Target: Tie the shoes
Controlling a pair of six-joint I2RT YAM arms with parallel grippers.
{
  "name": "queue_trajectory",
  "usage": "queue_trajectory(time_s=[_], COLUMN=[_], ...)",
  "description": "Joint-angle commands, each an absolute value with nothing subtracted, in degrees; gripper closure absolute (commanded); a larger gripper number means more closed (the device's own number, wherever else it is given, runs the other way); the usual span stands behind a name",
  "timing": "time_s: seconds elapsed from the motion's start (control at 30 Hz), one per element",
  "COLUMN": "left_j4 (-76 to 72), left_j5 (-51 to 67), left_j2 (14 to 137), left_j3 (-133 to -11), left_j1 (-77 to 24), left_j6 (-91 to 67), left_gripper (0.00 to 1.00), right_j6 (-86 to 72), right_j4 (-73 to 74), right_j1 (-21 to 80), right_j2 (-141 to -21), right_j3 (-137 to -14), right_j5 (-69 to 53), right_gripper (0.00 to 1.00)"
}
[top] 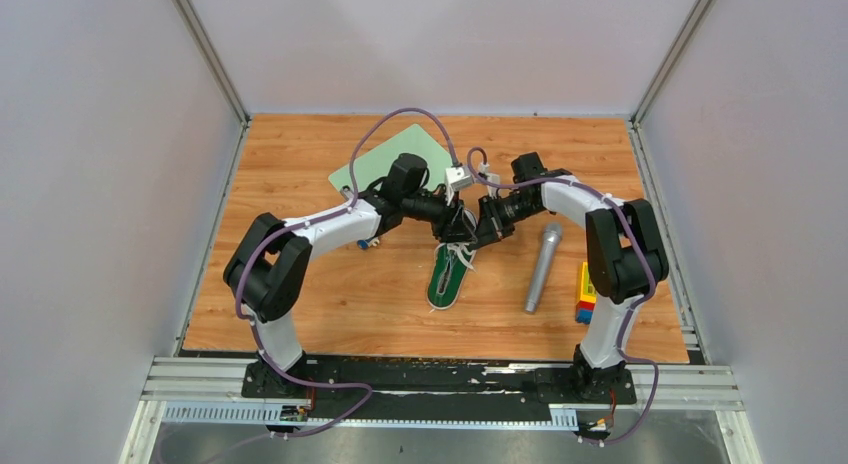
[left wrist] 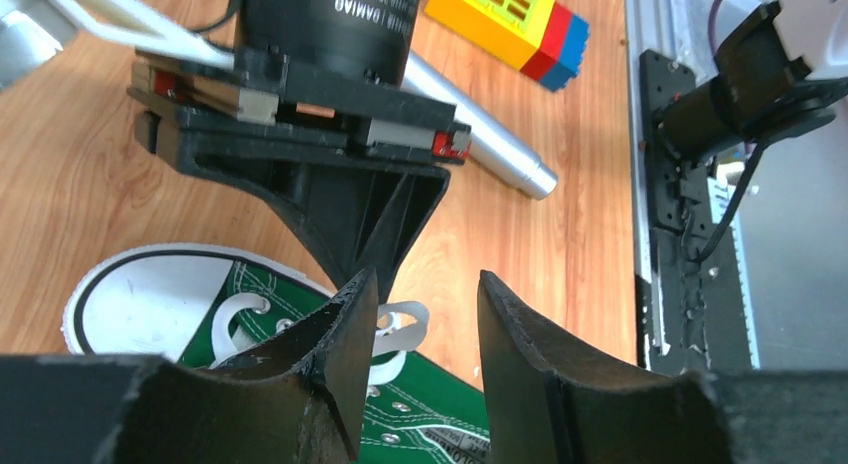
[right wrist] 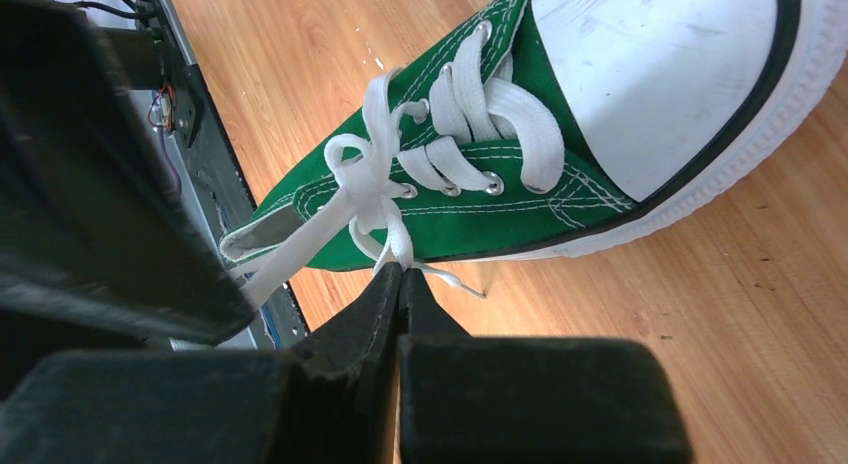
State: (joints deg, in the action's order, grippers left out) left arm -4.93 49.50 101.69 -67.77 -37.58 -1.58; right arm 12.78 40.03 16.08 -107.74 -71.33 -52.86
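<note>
The shoe (top: 447, 277) is a small green sneaker with a white toe cap, lying mid-table with its toe toward the back. Both grippers meet just above its laced top. My left gripper (top: 459, 226) (left wrist: 430, 289) is open with nothing between its fingers, hovering over the green canvas (left wrist: 440, 409). A white lace loop (left wrist: 408, 324) lies just past its left fingertip. My right gripper (top: 479, 234) (right wrist: 401, 271) is shut on a white lace strand that runs up to a loose knot (right wrist: 365, 184) on the shoe (right wrist: 520, 154). In the left wrist view the right gripper (left wrist: 385, 259) points down at the laces.
A grey microphone (top: 541, 267) (left wrist: 480, 134) lies right of the shoe. A stack of yellow, red and blue blocks (top: 585, 292) (left wrist: 510, 19) sits near the right arm's base. A pale green mat (top: 395, 156) lies at the back under the left arm. Grey walls enclose the table.
</note>
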Motion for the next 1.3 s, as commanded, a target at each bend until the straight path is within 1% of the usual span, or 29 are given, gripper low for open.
queue_trajectory(time_s=[0.0, 0.13, 0.17, 0.23, 0.27, 0.3, 0.33, 0.4, 0.53, 0.73, 0.9, 1.07, 1.27], left_j4=[-2.27, -0.33, -0.28, -0.27, 0.48, 0.94, 1.36, 1.33, 4.22, 10.34, 13.31, 13.20, 14.82], left_j5=[49.31, 45.30, 44.67, 43.82, 43.36, 42.90, 42.54, 41.58, 40.51, 39.90, 39.51, 39.15, 36.41], left_j2=[103.59, 104.06, 104.17, 104.49, 104.63, 104.84, 104.85, 104.36, 101.35, 98.76, 97.63, 96.53, 96.36], left_j3=[-70.48, -70.97, -70.87, -71.14, -71.30, -71.53, -71.53, -70.75, -66.53, -60.87, -57.75, -54.70, -55.55], left_j1=[-38.15, -38.47, -38.53, -38.42, -38.39, -38.36, -38.11, -37.17, -33.59, -27.87, -26.89, -26.85, -26.65], left_j6=[4.95, 6.26, 6.38, 6.30, 6.14, 5.58, 5.21, 3.79, 2.99, 6.37, 7.76, 7.14, 6.90], left_gripper=[0.51, 0.51, 0.53, 0.66, 0.78, 0.85, 0.96, 1.00, 1.00, 1.00, 1.00, 1.00, 1.00], right_j6=[12.13, 12.13, 12.13, 12.13, 12.13, 12.13, 12.13, 12.36, 13.21, 13.52, 14.30, 14.72, 15.16], right_j4=[39.38, 39.33, 39.29, 39.35, 39.38, 39.38, 39.39, 39.51, 39.90, 39.92, 40.30, 40.60, 40.84], right_j1=[16.50, 16.63, 16.68, 16.78, 16.85, 16.91, 16.90, 16.94, 16.76, 16.66, 16.61, 16.24, 14.36], right_j2=[-107.58, -107.67, -107.71, -107.96, -108.13, -108.25, -108.40, -108.29, -106.78, -105.38, -105.15, -104.65, -103.18], right_j3=[-72.64, -72.70, -72.73, -72.72, -72.77, -72.77, -72.76, -72.63, -71.44, -69.13, -68.64, -67.87, -65.91], right_j5=[-54.74, -54.56, -54.58, -54.45, -54.56, -54.53, -54.50, -54.22, -53.13, -52.46, -51.78, -50.47, -47.21], right_gripper=[1.00, 1.00, 1.00, 1.00, 1.00, 1.00, 1.00, 1.00, 1.00, 1.00, 1.00, 1.00, 1.00])
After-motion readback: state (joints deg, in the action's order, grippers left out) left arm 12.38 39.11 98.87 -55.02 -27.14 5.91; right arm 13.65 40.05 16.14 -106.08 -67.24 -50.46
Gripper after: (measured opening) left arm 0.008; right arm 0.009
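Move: The white lace loop I'm after stands some 4 cm below my open left hand and about 1 cm ahead. The knot lies roughly 1 cm ahead, 3 cm left and 7 cm down from my left hand, with the toe cap about 8 cm ahead of it, 2 cm left and 13 cm down. From my right hand, which already grips its own loop, the wanted loop is about 2 cm back, 1 cm left and 2 cm up; the knot is 1 cm back and 3 cm left, nearly level. I sink my open left hand almost 4 cm onto the loop, pinch it shut between my fingertips, then draw it left and down past the shoe's side, about 12 cm leftward, first edging forward and later coming back, with the fingertips tipping downward. My right hand keeps its loop pinched and eases about 2 cm back and down, then slightly right. ##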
